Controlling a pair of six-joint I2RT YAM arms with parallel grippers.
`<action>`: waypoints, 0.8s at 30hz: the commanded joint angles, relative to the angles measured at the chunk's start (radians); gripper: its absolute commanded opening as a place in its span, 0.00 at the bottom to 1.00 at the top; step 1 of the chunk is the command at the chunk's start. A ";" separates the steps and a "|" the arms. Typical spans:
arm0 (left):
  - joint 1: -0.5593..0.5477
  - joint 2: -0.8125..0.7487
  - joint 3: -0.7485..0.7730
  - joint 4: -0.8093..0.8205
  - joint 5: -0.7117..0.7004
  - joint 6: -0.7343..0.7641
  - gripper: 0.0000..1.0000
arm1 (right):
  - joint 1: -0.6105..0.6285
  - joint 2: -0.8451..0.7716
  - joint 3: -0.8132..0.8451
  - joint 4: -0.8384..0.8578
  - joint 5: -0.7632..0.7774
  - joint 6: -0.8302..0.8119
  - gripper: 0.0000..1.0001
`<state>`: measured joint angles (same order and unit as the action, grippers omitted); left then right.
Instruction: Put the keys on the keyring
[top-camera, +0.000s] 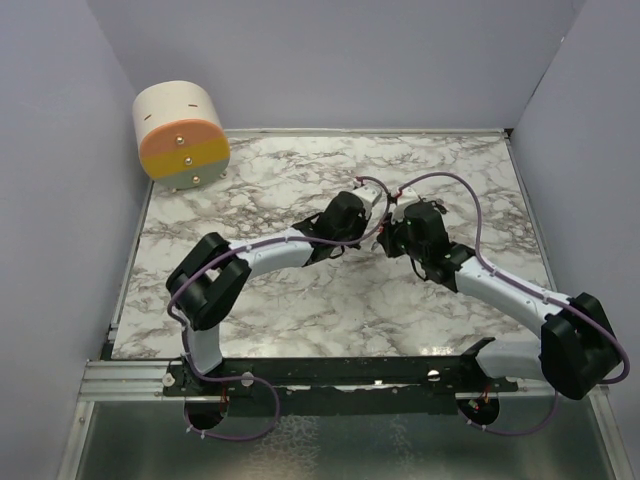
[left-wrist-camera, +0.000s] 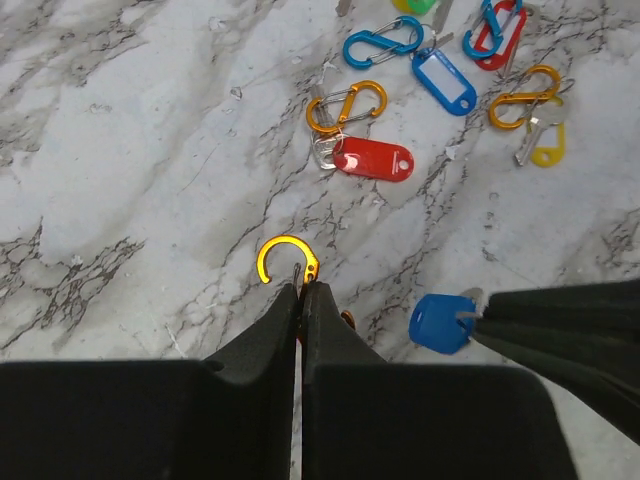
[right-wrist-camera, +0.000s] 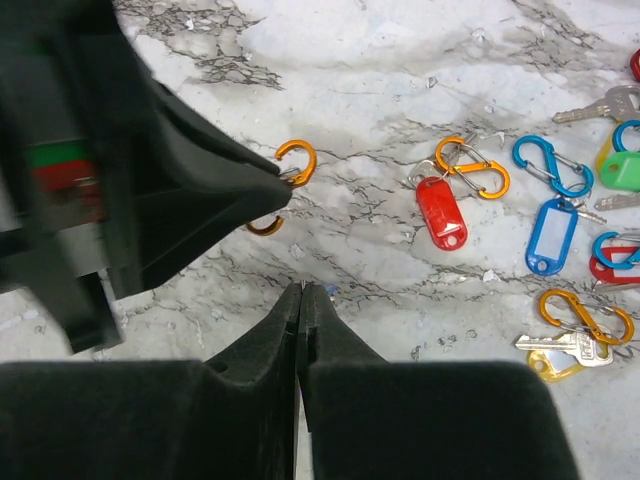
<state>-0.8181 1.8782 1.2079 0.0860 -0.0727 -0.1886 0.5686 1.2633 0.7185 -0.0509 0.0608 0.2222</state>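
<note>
My left gripper (left-wrist-camera: 301, 287) is shut on an orange keyring clip (left-wrist-camera: 285, 262), whose open upper loop sticks out past the fingertips. My right gripper (left-wrist-camera: 478, 322) reaches in from the right, shut on the metal blade of a blue-headed key (left-wrist-camera: 440, 323), a short way right of the clip and apart from it. In the right wrist view my right gripper (right-wrist-camera: 302, 289) is shut, and my left gripper (right-wrist-camera: 285, 180) holds the clip (right-wrist-camera: 297, 160) just ahead. In the top view the left gripper (top-camera: 372, 205) and right gripper (top-camera: 395, 213) meet mid-table.
Beyond the grippers lie loose pieces: a red tag (left-wrist-camera: 372, 160), an orange clip (left-wrist-camera: 346, 107), a blue clip (left-wrist-camera: 382, 42), a blue tag (left-wrist-camera: 444, 82), a second orange clip (left-wrist-camera: 524, 96) and a yellow key (left-wrist-camera: 546, 150). A round cream and orange box (top-camera: 182, 135) stands back left.
</note>
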 joint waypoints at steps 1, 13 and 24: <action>-0.044 -0.138 -0.076 0.085 -0.063 -0.044 0.00 | 0.005 0.013 -0.011 0.041 0.009 -0.034 0.01; -0.051 -0.203 -0.121 0.113 -0.014 -0.110 0.00 | 0.005 -0.066 -0.112 0.195 -0.015 -0.050 0.01; -0.051 -0.197 -0.131 0.143 0.056 -0.139 0.00 | 0.005 -0.139 -0.159 0.245 -0.033 -0.066 0.01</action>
<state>-0.8661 1.7054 1.0924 0.1894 -0.0704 -0.3054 0.5743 1.1492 0.5735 0.1337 0.0540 0.1764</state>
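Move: The blue key tag in my right fingers sits about 5 cm back, 3 cm to the right and 2 cm above my left hand, which already holds the orange carabiner. On the table some 6 cm below, the red tag set is about 7 cm ahead and 8 cm right of my left hand, the blue tag set about 10 cm ahead and 14 cm right. From my right hand, the carabiner is roughly 5 cm ahead, 3 cm left and 2 cm below. I lift the orange carabiner some 5 cm with my left hand while drawing it back about 3 cm towards the blue key, quick at first and then easing off, rolling roughly 10 degrees so the hand's left side drops. My right hand keeps its pinch on the key, sinks slightly, then comes up to end about 1 cm higher, its fingers tipped up a little. Both grippers stay closed. ##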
